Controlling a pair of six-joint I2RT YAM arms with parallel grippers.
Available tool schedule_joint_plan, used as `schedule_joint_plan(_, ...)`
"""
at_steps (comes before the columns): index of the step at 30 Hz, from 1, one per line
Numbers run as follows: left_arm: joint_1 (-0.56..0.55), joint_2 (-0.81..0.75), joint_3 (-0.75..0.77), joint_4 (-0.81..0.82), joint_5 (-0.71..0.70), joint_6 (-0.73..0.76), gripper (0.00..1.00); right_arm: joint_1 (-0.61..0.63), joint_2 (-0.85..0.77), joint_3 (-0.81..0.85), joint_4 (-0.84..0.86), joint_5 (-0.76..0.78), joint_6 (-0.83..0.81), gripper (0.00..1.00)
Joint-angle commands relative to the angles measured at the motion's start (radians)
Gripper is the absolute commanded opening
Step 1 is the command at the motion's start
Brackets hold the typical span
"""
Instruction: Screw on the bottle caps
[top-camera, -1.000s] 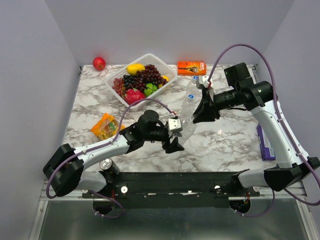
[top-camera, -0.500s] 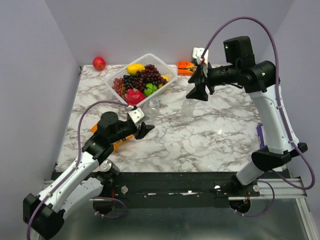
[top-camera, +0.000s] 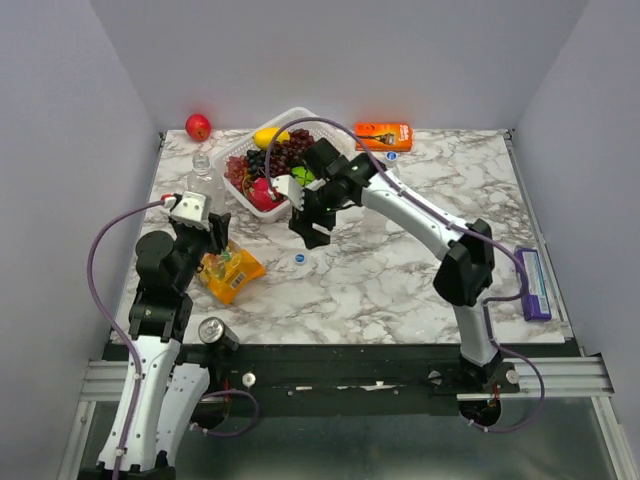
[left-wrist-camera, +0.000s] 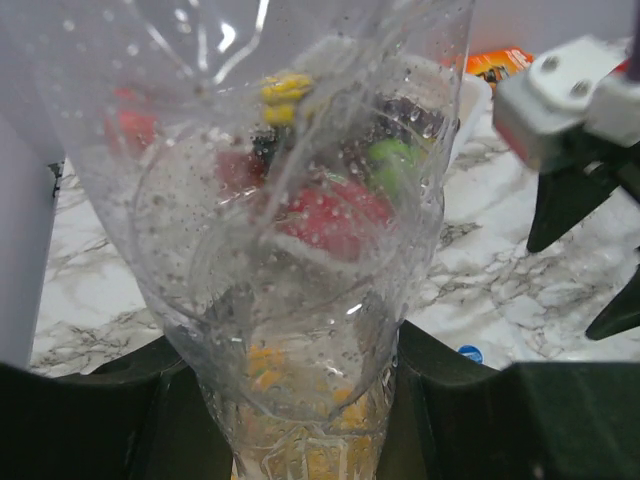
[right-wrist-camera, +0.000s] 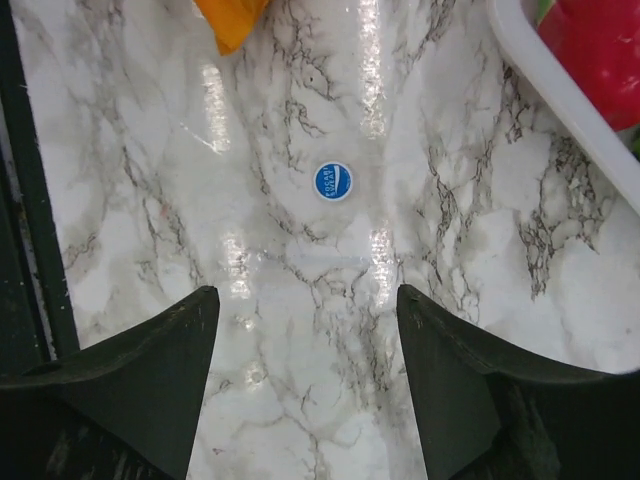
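My left gripper (top-camera: 215, 232) (left-wrist-camera: 310, 400) is shut on a clear ribbed bottle (left-wrist-camera: 300, 300), which fills the left wrist view and hangs over the orange packet. Another clear bottle (top-camera: 202, 165) stands just right of the basket. My right gripper (top-camera: 312, 228) (right-wrist-camera: 308, 330) stands open over the middle of the table with nothing between its fingers. A blue bottle cap (top-camera: 300, 259) (right-wrist-camera: 333, 181) (left-wrist-camera: 470, 353) lies flat on the marble just ahead of the right fingertips. A second blue cap (top-camera: 392, 156) sits on top of the standing bottle.
A white basket (top-camera: 303, 115) of fruit stands at the back centre, close to the right wrist. There are a red apple (top-camera: 198, 126), an orange box (top-camera: 384, 135), an orange snack packet (top-camera: 228, 268), a purple pack (top-camera: 530, 283) at the right edge and a silver can top (top-camera: 212, 331).
The left gripper closed on a bottle and drew back to the left. The right gripper opened and swung from the back right to the table's middle, over a cap.
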Motion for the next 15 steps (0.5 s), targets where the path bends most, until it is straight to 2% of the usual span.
schedule_joint_plan(1,0.103,-0.053,0.002,0.025,0.056,-0.069,0.00,0.019,0.096,0.035,0.091,0.048,-0.013,0.79)
schedule_joint_plan(6,0.175,-0.074,-0.015,-0.048,0.130,-0.102,0.00,0.040,0.129,-0.119,0.214,0.069,-0.111,0.79)
schedule_joint_plan(15,0.193,-0.051,-0.028,-0.052,0.184,-0.132,0.00,0.080,0.231,-0.101,0.263,0.084,-0.134,0.79)
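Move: Below and to the left of the right hand, the last loose blue bottle cap lies on the table about 17 cm down, 6 cm left and 1 cm ahead. From that cap the orange bag is some 17 cm to the left and 4 cm nearer the robot; the fruit basket's middle is about 27 cm farther out and 6 cm left. From the left hand, already holding the uncapped bottle, the cap is 4 cm ahead, 16 cm right and 28 cm below. Sinking some 11 cm towards the loose blue cap, the empty right hand also works about 3 cm left, its fingers staying wide open and the wrist turning only slightly to point more steeply down. The left hand keeps its grip on the bottle, finishes a swing of roughly 3 cm to the left and then eases back down after a small rise. ##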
